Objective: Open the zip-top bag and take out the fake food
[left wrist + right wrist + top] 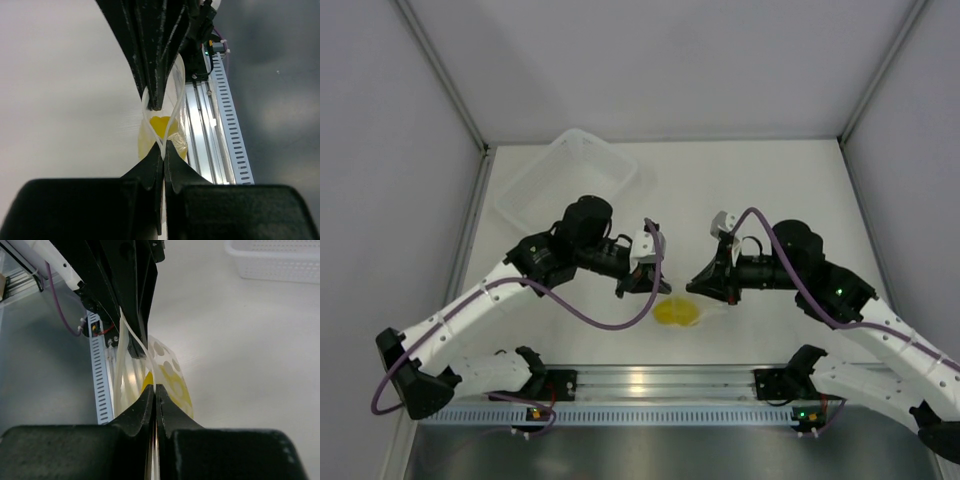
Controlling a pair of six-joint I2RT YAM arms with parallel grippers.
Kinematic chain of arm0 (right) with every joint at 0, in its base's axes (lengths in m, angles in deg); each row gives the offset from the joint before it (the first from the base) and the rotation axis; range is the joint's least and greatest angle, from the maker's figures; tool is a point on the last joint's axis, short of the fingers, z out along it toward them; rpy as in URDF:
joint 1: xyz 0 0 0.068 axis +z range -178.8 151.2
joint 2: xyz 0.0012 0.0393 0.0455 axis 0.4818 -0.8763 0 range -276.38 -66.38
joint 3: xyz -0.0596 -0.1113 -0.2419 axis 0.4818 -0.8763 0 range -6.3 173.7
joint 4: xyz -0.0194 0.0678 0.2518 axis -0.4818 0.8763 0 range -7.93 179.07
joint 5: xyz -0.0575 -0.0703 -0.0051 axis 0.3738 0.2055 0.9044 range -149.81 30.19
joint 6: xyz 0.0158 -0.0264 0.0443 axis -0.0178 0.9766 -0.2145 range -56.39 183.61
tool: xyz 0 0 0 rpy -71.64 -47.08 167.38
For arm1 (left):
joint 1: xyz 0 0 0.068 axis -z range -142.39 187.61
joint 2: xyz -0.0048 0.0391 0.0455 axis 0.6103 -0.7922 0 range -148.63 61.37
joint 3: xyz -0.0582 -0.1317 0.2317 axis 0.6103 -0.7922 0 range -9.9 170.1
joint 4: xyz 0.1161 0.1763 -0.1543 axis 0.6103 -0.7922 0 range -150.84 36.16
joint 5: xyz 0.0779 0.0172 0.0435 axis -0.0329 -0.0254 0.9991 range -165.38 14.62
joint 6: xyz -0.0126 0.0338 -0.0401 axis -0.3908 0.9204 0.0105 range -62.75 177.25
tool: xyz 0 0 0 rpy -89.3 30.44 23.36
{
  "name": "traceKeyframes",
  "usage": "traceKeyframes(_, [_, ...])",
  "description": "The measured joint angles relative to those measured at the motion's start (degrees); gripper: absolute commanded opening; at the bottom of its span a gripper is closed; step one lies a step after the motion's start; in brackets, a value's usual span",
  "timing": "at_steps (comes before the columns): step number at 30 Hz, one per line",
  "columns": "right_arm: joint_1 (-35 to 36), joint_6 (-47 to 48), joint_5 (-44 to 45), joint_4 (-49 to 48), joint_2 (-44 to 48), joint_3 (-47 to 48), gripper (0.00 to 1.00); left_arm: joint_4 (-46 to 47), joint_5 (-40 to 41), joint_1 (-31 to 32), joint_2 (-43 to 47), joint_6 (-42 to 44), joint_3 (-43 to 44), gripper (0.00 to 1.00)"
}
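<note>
The zip-top bag hangs low between both grippers near the table's front edge, with the yellow fake food inside it. My left gripper is shut on one lip of the bag's mouth. My right gripper is shut on the opposite lip. In the left wrist view the two lips spread apart in a V, and the fake food shows between them. The bag's clear wall carries white dots in the right wrist view, and yellow shows through it.
A translucent white basket tray sits at the back left, its wall showing in the right wrist view. The slotted metal rail with the arm bases runs along the front edge, just below the bag. White walls enclose the table.
</note>
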Motion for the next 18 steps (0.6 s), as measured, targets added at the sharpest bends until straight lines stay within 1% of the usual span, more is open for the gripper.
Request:
traceKeyframes(4, [0.0,0.1,2.3,0.3,-0.5,0.2,0.00,-0.3,4.9,0.0,-1.4,-3.7,2.0,0.00])
traceKeyframes(5, [0.0,0.1,3.3,0.3,-0.9,0.4,0.00,-0.4,6.4,0.0,-1.8,-4.5,2.5,0.04])
traceKeyframes(6, [0.0,-0.1,4.3,0.3,-1.3,0.7,0.00,-0.4,8.2,0.0,-2.3,-5.4,3.0,0.12])
traceKeyframes(7, [0.0,-0.4,5.7,0.3,-2.0,1.0,0.00,-0.4,10.1,-0.1,-2.9,-6.6,3.5,0.26])
traceKeyframes(8, [0.1,-0.7,7.2,0.3,-2.6,1.2,0.00,-0.4,11.8,-0.1,-3.3,-6.9,3.7,0.75])
traceKeyframes(9, [0.1,-1.3,9.0,0.2,-3.4,1.6,0.00,-0.4,14.3,-0.1,-3.7,-8.0,3.8,0.88])
traceKeyframes(10, [0.2,-2.0,11.4,0.1,-4.2,1.9,0.00,-0.4,16.2,-0.1,-4.1,-9.2,3.8,0.97])
traceKeyframes(15, [1.4,-6.3,24.8,-0.3,-7.6,2.5,0.00,-0.6,21.9,-0.2,-4.9,-15.2,3.8,0.98])
traceKeyframes(18, [2.2,-11.2,36.9,-0.7,-9.0,2.4,0.00,0.3,25.6,-0.2,-4.9,-22.3,3.8,0.98])
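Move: The fake food sits in the zip-top bag hanging between the two shut grippers, about 9 cm below the left hand and 2 cm to its right, level with it forward and back. From the right hand, the food is likewise about 9 cm down, level forward and back, and 2 cm to the left. The white basket lies far off on the table, roughly 40 cm ahead of the left hand, 30 cm to its left and 20 cm lower. The right hand keeps its pinch on the bag's lip and carries the bag forward about 10 cm, gathering speed, while sinking 3 cm and swinging its fingers clockwise by some 35 degrees, from leftward towards forward, with a late small shift to the right. The left hand also goes forward about 7 cm and slightly down, its fingers swinging counter-clockwise some 30 degrees towards forward; partway along they spread wide and let go of their side of the lip, staying open beside the bag. ##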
